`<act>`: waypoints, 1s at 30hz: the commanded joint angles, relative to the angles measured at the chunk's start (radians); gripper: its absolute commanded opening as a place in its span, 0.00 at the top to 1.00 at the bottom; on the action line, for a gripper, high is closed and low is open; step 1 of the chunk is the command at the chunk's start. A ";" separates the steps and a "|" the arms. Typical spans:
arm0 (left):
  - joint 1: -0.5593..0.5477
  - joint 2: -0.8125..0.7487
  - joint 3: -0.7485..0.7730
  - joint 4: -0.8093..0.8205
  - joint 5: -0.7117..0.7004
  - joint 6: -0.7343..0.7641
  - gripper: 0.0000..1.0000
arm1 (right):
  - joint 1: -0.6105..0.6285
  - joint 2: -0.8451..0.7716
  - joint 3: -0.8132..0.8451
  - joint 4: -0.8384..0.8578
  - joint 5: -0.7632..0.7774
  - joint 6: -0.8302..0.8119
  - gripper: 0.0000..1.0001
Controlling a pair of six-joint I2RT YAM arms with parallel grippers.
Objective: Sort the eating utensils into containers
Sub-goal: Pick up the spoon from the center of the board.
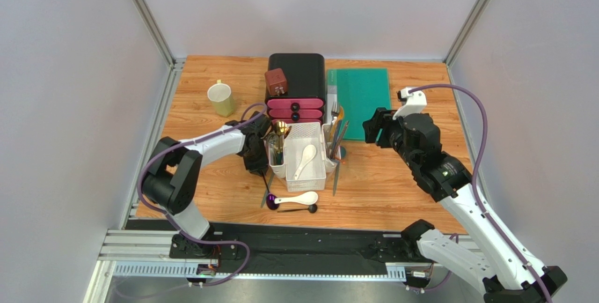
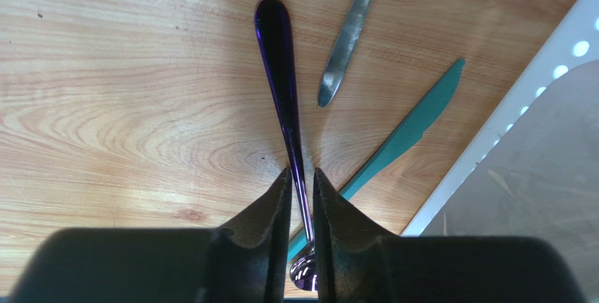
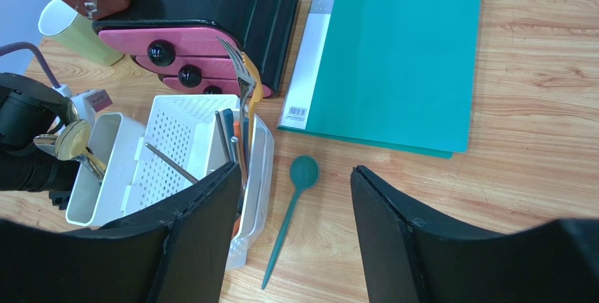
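A purple spoon [image 2: 281, 71] lies on the wooden table left of the white caddy [image 1: 314, 185], and my left gripper [image 2: 302, 173] is closing on its handle, low over the table. One white ceramic spoon [image 1: 306, 159] lies in the caddy's centre bin. Gold spoons [image 3: 70, 141] stand in the left side bin, and forks with chopsticks [image 3: 242, 85] stand in the right one. A second white spoon [image 1: 299, 197] and a black spoon [image 1: 299, 209] lie in front of the caddy. My right gripper [image 3: 294, 168] hangs open above a teal spoon [image 3: 292, 212] beside the caddy's right wall.
A teal knife [image 2: 401, 141] and a silver handle [image 2: 348, 36] lie close to the purple spoon. Behind the caddy stand a black-and-pink drawer box [image 1: 295, 89] with a brown box [image 1: 276, 82] on it, a pale yellow mug [image 1: 221, 98] and a green folder [image 1: 360, 99].
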 commanded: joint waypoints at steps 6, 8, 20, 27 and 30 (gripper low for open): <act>-0.012 -0.065 -0.099 -0.035 -0.021 0.007 1.00 | -0.019 -0.011 0.004 0.020 -0.017 0.013 0.36; -0.012 -0.106 -0.117 -0.046 -0.048 0.003 1.00 | -0.019 -0.008 0.004 0.021 -0.020 0.016 0.36; -0.011 -0.381 -0.076 -0.199 -0.211 -0.022 1.00 | -0.022 -0.013 -0.019 0.023 -0.030 0.033 0.36; -0.003 -0.468 -0.065 -0.256 -0.279 -0.049 1.00 | -0.021 -0.020 -0.023 0.021 -0.035 0.030 0.36; 0.006 -0.535 -0.065 -0.273 -0.296 -0.074 1.00 | -0.021 -0.022 -0.028 0.018 -0.035 0.028 0.36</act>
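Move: The purple spoon's shaft lies right between the left hand's fingertips, about 1 cm below; the spoon's middle is about 1 cm back and 1 cm right of the hand. Crossing under it near the bowl, the teal knife sits roughly 5 cm back and 1 cm right. The basket's left compartment is some 6 cm right and 4 cm ahead, the white spoon 10 cm right and 8 cm back. From the right hand the purple spoon is about 27 cm left, 3 cm back and 26 cm below. The purple spoon's shaft gets pinched as the left fingers, already astride it and part-open, close fully while sliding back. Kept low, it is drawn back about 3.5 cm and somewhat left, away from the basket; then the hand lifts it some 7 cm while still going left, 6.5 cm leftward in all, the fingertips tilting forward about 15 degrees. ##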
